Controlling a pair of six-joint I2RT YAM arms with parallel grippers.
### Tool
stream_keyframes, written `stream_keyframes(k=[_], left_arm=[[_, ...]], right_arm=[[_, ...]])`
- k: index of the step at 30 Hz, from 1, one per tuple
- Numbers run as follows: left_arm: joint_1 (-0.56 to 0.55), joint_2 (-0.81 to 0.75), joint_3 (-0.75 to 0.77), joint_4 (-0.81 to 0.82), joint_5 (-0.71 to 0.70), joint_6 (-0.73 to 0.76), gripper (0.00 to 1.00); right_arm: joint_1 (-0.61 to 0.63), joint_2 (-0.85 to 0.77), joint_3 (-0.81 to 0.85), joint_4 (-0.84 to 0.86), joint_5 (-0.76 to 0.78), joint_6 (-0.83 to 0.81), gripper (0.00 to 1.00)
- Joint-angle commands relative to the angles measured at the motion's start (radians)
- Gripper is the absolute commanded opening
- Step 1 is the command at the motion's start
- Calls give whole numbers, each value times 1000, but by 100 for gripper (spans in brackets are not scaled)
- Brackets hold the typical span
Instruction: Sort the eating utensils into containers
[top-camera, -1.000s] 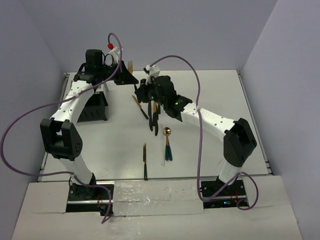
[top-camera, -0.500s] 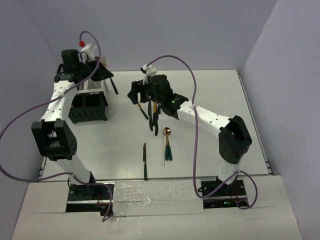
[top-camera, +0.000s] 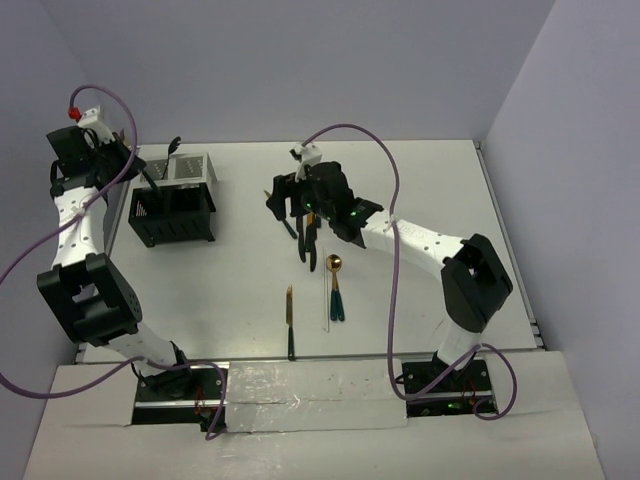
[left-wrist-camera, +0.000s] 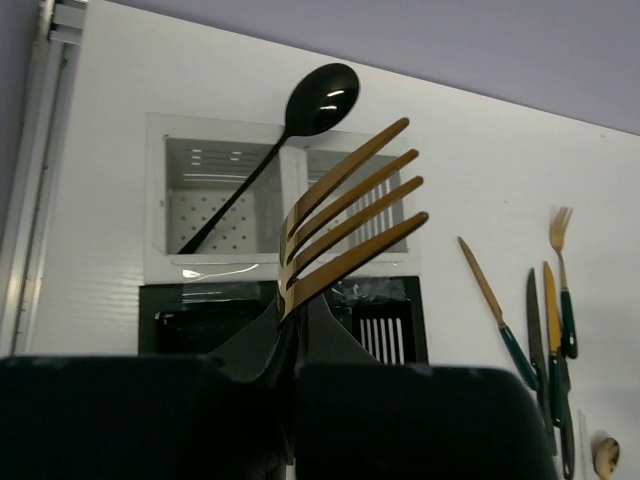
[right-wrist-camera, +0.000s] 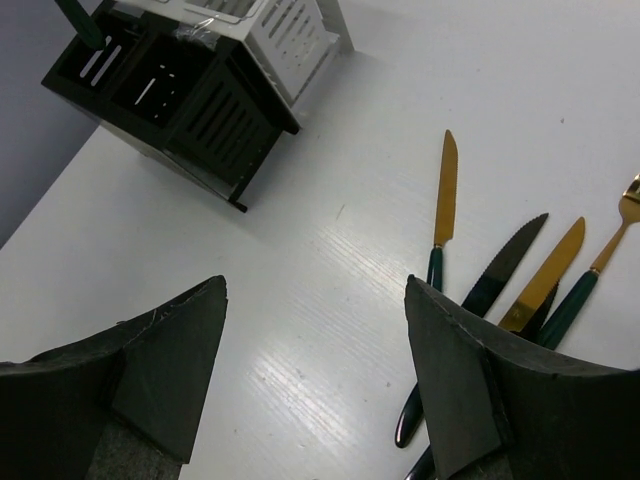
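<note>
My left gripper is raised at the far left, just left of the black caddy. It is shut on a gold-tined fork, whose tines stick up out of the gripper. An all-dark spoon stands tilted in the caddy's silver perforated back part. My right gripper is open and empty over a cluster of knives and a fork. In the right wrist view the gripper hangs above bare table, with a gold knife, a dark knife and a fork to its right.
A gold-bladed knife, a gold spoon and a thin white stick lie near the table's front middle. The caddy shows at the top left of the right wrist view. Walls stand close on the left and right.
My left arm has swung left with the fork, from over the table's back middle to the left of the caddy. My right gripper stayed open and shifted slightly over the cluster.
</note>
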Motion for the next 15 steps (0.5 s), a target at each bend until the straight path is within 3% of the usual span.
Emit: stream_keyframes(k=[1,10,15], left_arm=[[19,-36,-12,97,-58,52,0],[31,21,-113,228,-61,124,0],[31,64,-162,288,-4,81,0]], right_arm=[[-14,-58,-12,51,-9,10,79],[-25,-49,-28,53,5,27,79],[-52,26,46,-70,42,88,78]])
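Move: The left hand holds the fork, handle hanging down, above the black container. The centre of its left compartment lies about 3 cm to the left, 2 cm back and 17 cm below. That container's right compartment is roughly 10 cm to the right of the left one; the white container's left compartment, with the black spoon in it, is some 10 cm farther out than it. From the right hand, the black left compartment lies about 38 cm left, 6 cm ahead and 14 cm lower. Left first, then down: the left hand slides about 3 cm to its left to line up over the black container's left compartment, then sinks increasingly fast, about 5 cm in all. Its fingers stay shut on the fork, taking the hanging handle down into the compartment's mouth, with a slight roll that lifts the hand's left side. ##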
